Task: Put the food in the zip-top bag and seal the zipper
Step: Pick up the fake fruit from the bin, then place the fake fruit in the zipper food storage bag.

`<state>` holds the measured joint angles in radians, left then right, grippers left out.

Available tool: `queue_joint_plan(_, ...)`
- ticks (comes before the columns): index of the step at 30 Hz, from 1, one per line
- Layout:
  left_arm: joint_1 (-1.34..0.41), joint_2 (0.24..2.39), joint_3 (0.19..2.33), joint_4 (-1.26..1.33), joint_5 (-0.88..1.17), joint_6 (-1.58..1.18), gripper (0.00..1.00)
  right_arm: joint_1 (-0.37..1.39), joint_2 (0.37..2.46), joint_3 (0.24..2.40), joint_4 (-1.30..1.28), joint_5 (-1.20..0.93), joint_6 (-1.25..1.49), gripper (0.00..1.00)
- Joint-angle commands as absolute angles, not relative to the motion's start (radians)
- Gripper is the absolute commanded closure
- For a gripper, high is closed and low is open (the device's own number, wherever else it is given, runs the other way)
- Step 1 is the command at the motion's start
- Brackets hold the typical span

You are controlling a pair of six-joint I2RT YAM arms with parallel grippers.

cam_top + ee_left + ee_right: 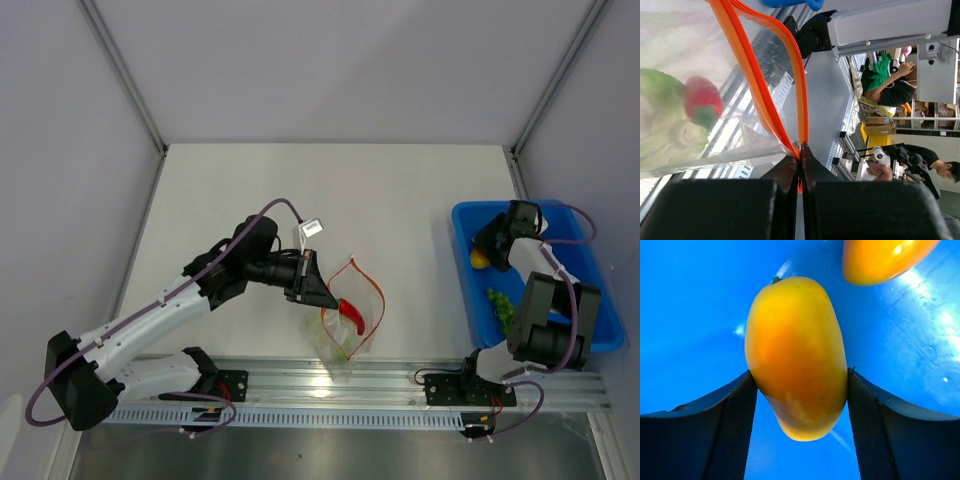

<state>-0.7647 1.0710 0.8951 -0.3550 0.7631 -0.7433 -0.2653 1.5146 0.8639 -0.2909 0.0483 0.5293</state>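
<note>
The clear zip-top bag (352, 325) hangs at the near middle, its mouth held open. My left gripper (322, 296) is shut on the orange-red zipper (755, 75) at the mouth's corner (800, 150). Inside the bag lie a red chili pepper (351, 313) (702, 100), a green piece (657, 90) and a pale round vegetable (680, 135). My right gripper (487, 245) reaches down into the blue bin (600, 290). Its fingers (735, 420) press both sides of an orange-yellow fruit (795, 355), which fills the gap between them (802, 385).
A second orange-yellow fruit (880, 257) lies just beyond the held one in the bin. A green bumpy bunch (500, 305) sits nearer the bin's front. The metal rail (400, 385) with both arm bases runs along the near edge, just below the bag.
</note>
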Motion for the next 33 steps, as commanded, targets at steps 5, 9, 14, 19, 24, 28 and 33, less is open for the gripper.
queue_joint_plan(5, -0.759, 1.051, 0.907, -0.330, 0.752, -0.753, 0.99, -0.256, 1.220, 0.893, -0.379, 0.031, 0.545, 1.00)
queue_joint_plan(9, -0.759, 1.066, 0.937, -0.344, 0.749, -0.744, 0.99, -0.219, 1.091, 0.940, -0.468, 0.012, 0.538, 1.00)
queue_joint_plan(14, -0.759, 1.088, 0.963, -0.356, 0.741, -0.733, 0.99, -0.047, 0.983, 1.021, -0.525, -0.171, 0.483, 1.00)
queue_joint_plan(19, -0.759, 1.103, 1.003, -0.370, 0.726, -0.727, 1.00, 0.225, 0.937, 1.120, -0.542, -0.385, 0.449, 1.00)
queue_joint_plan(24, -0.758, 1.108, 1.029, -0.397, 0.709, -0.723, 1.00, 0.602, 0.825, 1.062, -0.417, -0.329, 0.472, 1.00)
queue_joint_plan(28, -0.758, 1.103, 1.045, -0.414, 0.692, -0.724, 1.00, 0.765, 0.825, 1.017, -0.397, -0.266, 0.531, 0.99)
queue_joint_plan(33, -0.758, 1.089, 1.045, -0.426, 0.672, -0.732, 0.99, 0.929, 0.847, 0.956, -0.408, -0.091, 0.584, 0.97)
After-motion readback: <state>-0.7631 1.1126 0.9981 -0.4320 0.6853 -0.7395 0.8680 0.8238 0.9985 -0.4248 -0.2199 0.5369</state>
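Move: Holding the yellow-orange fruit low in the blue bin, the right hand has the bag's open mouth about 42 cm to its left, 24 cm back and 14 cm higher, with the red pepper inside the bag roughly 11 cm below the mouth. A second orange fruit lies some 12 cm to the hand's right and 3 cm ahead, the green bunch 14 cm back and 6 cm right, both 4 cm lower. From the left hand, the mouth is about 5 cm right, level fore and aft, and 5 cm lower. Lifting the already gripped fruit almost straight up out of the bin, the right hand then sweeps fast left and back towards the bag, some 35 cm left, 26 cm up and 20 cm back in all. Its wrist turns about 75 degrees counter-clockwise and levels until the fingers point mostly left. The left fingers keep pinching the zipper edge, easing 2 cm forward and a little up. ##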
